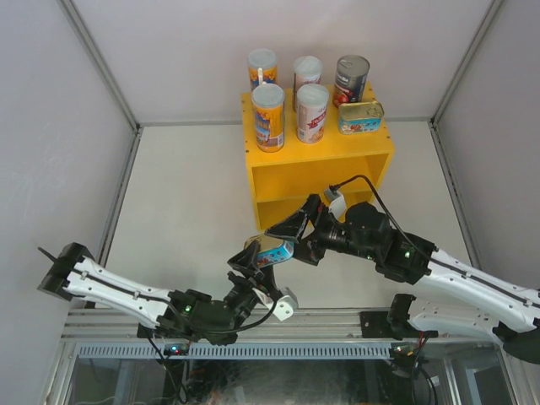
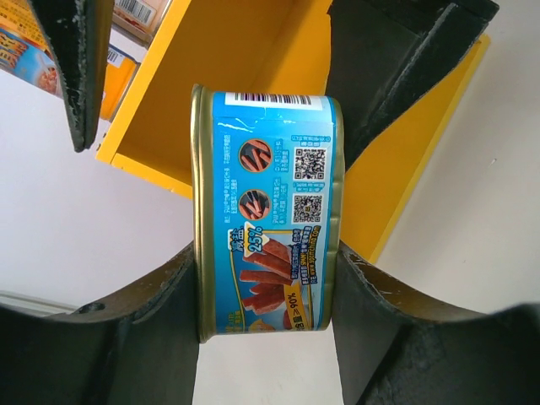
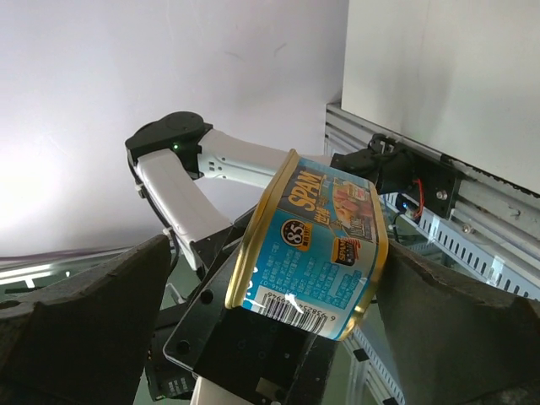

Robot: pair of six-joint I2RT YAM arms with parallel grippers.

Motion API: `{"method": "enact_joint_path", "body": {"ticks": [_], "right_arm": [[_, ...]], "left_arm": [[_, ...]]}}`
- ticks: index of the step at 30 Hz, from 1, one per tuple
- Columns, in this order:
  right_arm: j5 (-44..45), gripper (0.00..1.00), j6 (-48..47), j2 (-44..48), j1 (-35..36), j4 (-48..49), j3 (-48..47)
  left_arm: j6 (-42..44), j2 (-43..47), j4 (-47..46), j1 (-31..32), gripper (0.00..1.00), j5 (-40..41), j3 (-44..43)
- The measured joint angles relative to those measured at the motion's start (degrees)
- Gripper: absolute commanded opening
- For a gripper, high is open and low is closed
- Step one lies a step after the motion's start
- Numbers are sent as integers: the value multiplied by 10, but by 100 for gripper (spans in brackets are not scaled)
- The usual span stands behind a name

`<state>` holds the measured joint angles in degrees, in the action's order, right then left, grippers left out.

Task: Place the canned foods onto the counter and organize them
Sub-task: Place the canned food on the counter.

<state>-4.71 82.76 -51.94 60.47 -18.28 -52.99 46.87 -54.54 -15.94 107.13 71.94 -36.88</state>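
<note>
My left gripper (image 2: pixel 266 295) is shut on a flat blue-labelled tin (image 2: pixel 266 219), holding it by its two long sides above the table in front of the counter (image 1: pixel 321 160). The right gripper (image 3: pixel 270 283) is open and faces that tin (image 3: pixel 316 245), one finger on either side of it; its right finger (image 3: pixel 456 312) is close to the tin's edge and the left one stands well apart. In the top view the tin (image 1: pixel 272 250) hangs between the two grippers. On the counter's top stand two orange-blue tubes (image 1: pixel 268 118), two white-pink tubes (image 1: pixel 311 114), a steel can (image 1: pixel 351 80) and another blue tin (image 1: pixel 361 117).
The counter's open front shows an inner shelf (image 1: pixel 312 196). White walls enclose the table on three sides. A metal rail (image 1: pixel 253 346) runs along the near edge by the arm bases. The left arm's white link (image 3: pixel 211 160) shows behind the tin in the right wrist view.
</note>
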Motion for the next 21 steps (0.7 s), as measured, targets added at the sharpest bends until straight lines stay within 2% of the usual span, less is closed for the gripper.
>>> {"method": "enact_joint_path", "body": {"ticks": [5,7,12,16,21], "right_arm": [[-22,100,2,11,-14,30,24],[-28,97,2,11,-17,34,25],[-40,76,1,11,-26,36,25],[-44,49,1,15,-37,26,25],[-47,46,9,18,-41,2,27]], "left_arm": [[37,-12,-42,0,0,1,5],[54,-17,-60,0,0,1,5],[80,-18,-84,-2,0,0,6],[93,-18,-97,-7,0,1,6],[113,-24,-99,-11,0,0,17]]}}
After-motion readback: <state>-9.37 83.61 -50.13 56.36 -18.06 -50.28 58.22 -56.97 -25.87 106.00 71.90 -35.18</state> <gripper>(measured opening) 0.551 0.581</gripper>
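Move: The blue meat can is held out in the left fingers, its middle about 2 cm ahead and 1 cm right of that hand, level with it. From the open right hand it lies some 4 cm to the left and 1 cm back, at the same height. Counted from the right hand, the yellow shelf stands about 28 cm ahead, 7 cm right and 15 cm below. On its top, the front yellow can is roughly 24 cm ahead, 4 cm left and slightly higher. The right fingers, already straddling the free end of the meat can, close from wide open to about half and pinch it between them. The right hand hardly travels, easing about 1 cm right and 1 cm down as the grip closes. The left keeps its hold, lifts about 1 cm, dips back at the end and tips up some 5 degrees. ##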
